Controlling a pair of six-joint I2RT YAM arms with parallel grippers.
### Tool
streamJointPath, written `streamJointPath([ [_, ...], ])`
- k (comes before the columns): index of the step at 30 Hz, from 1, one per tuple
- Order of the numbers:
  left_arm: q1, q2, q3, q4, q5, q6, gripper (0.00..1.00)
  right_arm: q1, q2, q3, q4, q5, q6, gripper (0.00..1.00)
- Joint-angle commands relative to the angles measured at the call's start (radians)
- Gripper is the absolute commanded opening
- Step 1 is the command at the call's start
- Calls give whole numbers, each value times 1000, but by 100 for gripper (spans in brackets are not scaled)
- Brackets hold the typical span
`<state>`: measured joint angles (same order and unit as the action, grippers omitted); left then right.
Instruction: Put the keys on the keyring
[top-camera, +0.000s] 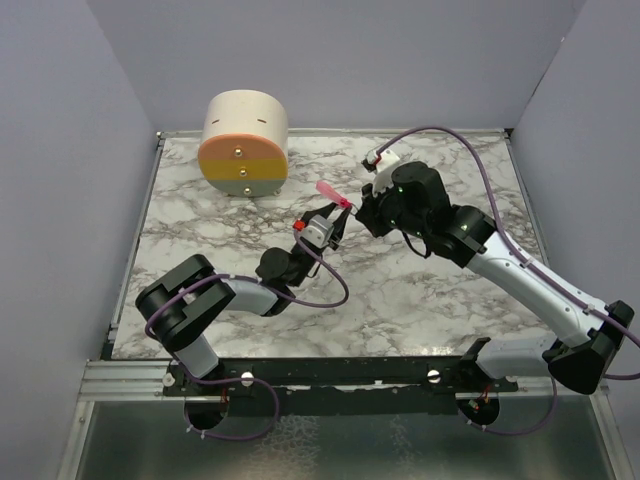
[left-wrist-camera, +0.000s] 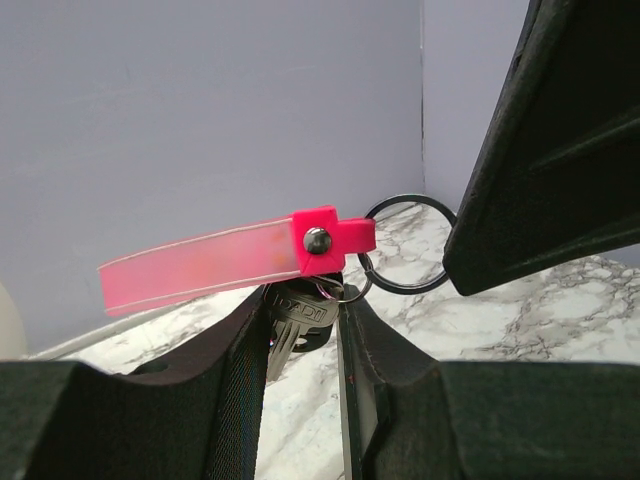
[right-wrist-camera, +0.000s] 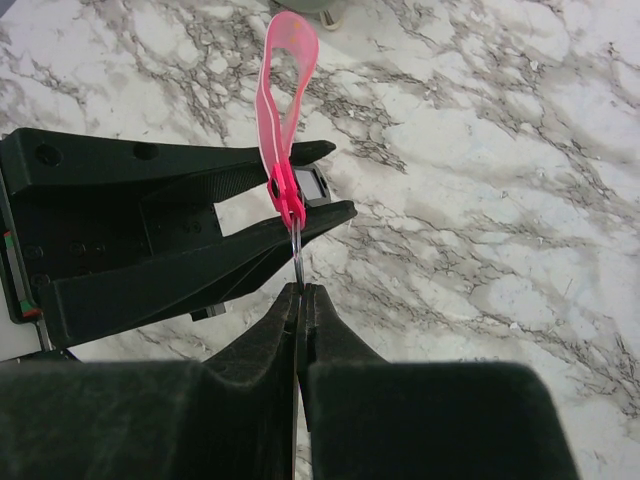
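Observation:
A key with a black head (left-wrist-camera: 298, 315) sits between the fingers of my left gripper (left-wrist-camera: 305, 300), which is shut on it and held above the marble table. A thin small ring (left-wrist-camera: 352, 291) at the key's head links to a dark metal keyring (left-wrist-camera: 405, 245). A bright pink strap (left-wrist-camera: 200, 265) is riveted to that ring. My right gripper (right-wrist-camera: 300, 290) is shut on the keyring (right-wrist-camera: 297, 255), seen edge-on, with the pink strap (right-wrist-camera: 285, 90) looping beyond. In the top view the two grippers, left (top-camera: 328, 222) and right (top-camera: 358, 212), meet at mid-table under the pink strap (top-camera: 332, 192).
A beige and orange round container (top-camera: 243, 143) stands at the back left of the marble table (top-camera: 450, 300). Grey walls close in the left, back and right sides. A red plug (top-camera: 299, 227) sits on the left arm's cable.

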<state>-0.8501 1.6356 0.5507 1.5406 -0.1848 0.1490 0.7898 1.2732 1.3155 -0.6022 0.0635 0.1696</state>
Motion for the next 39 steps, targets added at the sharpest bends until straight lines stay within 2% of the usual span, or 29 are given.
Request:
streamJointPath([
  [1, 36, 10, 9, 161, -40, -14, 0, -4, -46, 46, -105, 42, -23, 1],
  [18, 38, 16, 13, 168, -9, -22, 0, -4, 20, 175, -255, 47, -68, 1],
  [23, 37, 3, -7, 177, 17, -31, 0, -4, 3, 132, -210, 68, -47, 1],
  [29, 40, -60, -59, 126, 136, -34, 0, -6, -45, 22, -73, 128, -34, 1],
  [33, 51, -136, -85, -8, 268, -80, 0, -13, -84, -59, 40, 155, -39, 8],
  [35, 54, -172, -72, -119, 298, -122, 0, -22, -89, -86, 60, 162, -32, 17],
  [39, 55, -219, -42, -303, 318, -203, 0, -33, -115, -124, 89, 182, -13, 28],
])
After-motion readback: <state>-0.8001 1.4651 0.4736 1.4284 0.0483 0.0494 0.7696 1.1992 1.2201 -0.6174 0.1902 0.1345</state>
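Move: The keyring's large metal ring, edge pinched in the right fingertips, has its middle about 3 cm right of the left hand, 2 cm back and 2 cm above. The keys, still gripped in the left fingers, lie some 3 cm ahead of the right hand, 4 cm to its left and 1 cm lower. The pink strap sticks out about 3 cm ahead, 3 cm left and 2 cm above the left hand. The large ring is drawn rightward and up by the right fingertips, then lowered some 4 cm still going right; the fingers open about a quarter at the end and let go. The left hand keeps its grip on the keys, shifts a little forward-left, then pulls back about 4 cm and slightly up, away from the drawer cabinet, turning some 10 degrees clockwise. ##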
